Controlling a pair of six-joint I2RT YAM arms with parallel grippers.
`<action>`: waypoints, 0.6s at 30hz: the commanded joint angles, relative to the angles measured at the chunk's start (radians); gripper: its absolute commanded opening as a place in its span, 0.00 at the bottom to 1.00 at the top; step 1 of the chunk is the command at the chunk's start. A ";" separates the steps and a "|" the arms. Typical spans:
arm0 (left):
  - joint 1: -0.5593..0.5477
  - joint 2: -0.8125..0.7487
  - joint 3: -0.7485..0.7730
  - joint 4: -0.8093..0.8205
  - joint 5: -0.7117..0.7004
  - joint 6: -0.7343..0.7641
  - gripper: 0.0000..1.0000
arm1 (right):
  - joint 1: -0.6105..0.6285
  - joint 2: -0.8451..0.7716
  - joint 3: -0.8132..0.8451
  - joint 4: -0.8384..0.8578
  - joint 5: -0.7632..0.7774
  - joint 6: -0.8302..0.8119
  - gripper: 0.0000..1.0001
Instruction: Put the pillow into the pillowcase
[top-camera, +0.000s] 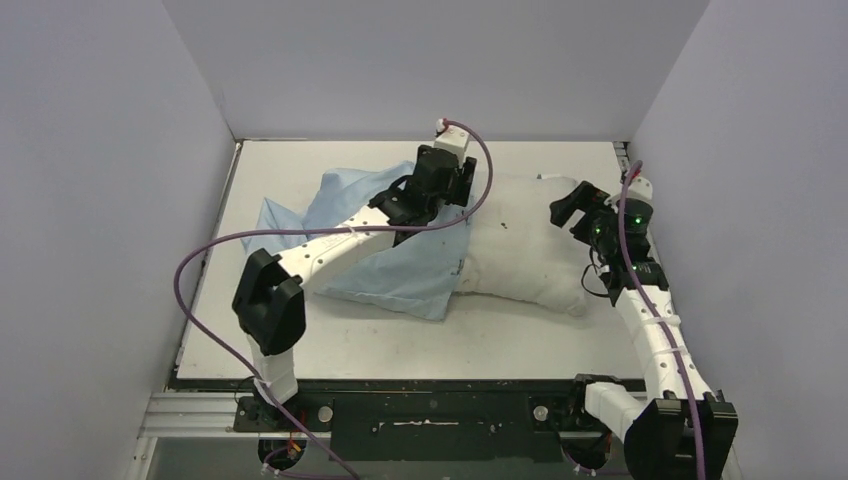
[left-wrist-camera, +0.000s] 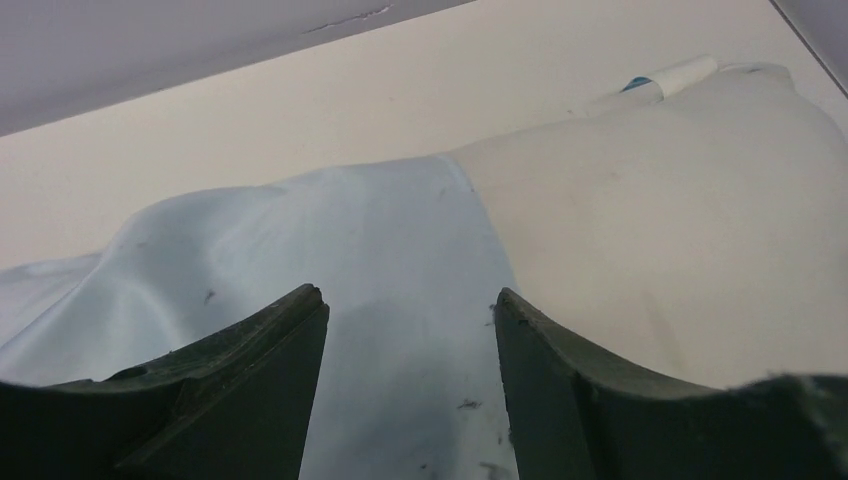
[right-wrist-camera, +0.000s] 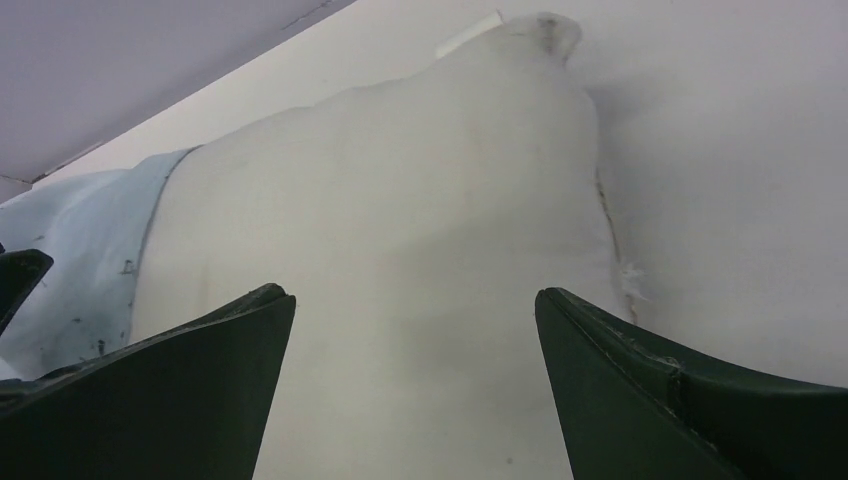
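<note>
The white pillow (top-camera: 520, 250) lies across the right half of the table, its left end tucked under the edge of the light blue pillowcase (top-camera: 380, 265). My left gripper (top-camera: 452, 192) hovers over that edge. In the left wrist view it (left-wrist-camera: 410, 295) is open, with blue pillowcase (left-wrist-camera: 330, 250) below the gap and the pillow (left-wrist-camera: 680, 220) to the right. A small blue tag (left-wrist-camera: 635, 83) shows at the pillow's far corner. My right gripper (top-camera: 562, 210) stands at the pillow's right end. In the right wrist view it (right-wrist-camera: 415, 295) is wide open above the pillow (right-wrist-camera: 400, 220), holding nothing.
The white table (top-camera: 400, 340) is walled in by grey panels on three sides. The left arm's purple cable (top-camera: 200, 260) loops over the table's left part. The pillowcase's loose end (top-camera: 285, 220) bunches toward the left wall.
</note>
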 joint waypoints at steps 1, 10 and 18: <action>-0.031 0.122 0.180 0.029 -0.053 0.031 0.60 | -0.159 0.031 -0.072 0.067 -0.299 0.030 0.94; -0.033 0.349 0.378 -0.035 -0.048 0.024 0.37 | -0.191 0.094 -0.208 0.243 -0.517 0.064 0.77; -0.043 0.445 0.677 -0.089 -0.009 0.034 0.00 | -0.167 0.048 -0.266 0.312 -0.568 0.125 0.56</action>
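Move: The patch of pillow just right of the pillowcase's opening lies about 6 cm ahead of the left hand, 8 cm to its right and 8 cm down. The opening's far corner is 6 cm ahead and 4 cm right, the white tag some 5 cm ahead and 20 cm right. From the right hand, the pillow's right end is about 3 cm back, 3 cm left and 9 cm below; the opening's edge lies roughly 25 cm left and 4 cm back, the tag 9 cm ahead and 7 cm left. The right hand sinks about 8 cm onto the pillow's right end, first drifting right and then back left while easing a little towards its base, and rolls its left side up some 15 degrees, turns counter-clockwise and closes partway, starting to squeeze a fold of pillow between its fingers. The left hand goes some 8 cm right and 6 cm forward, past the opening's far corner to the pillow's far part, dipping about 6 cm before lifting 2 cm, and shuts its fingers fully from a half-open gap. ##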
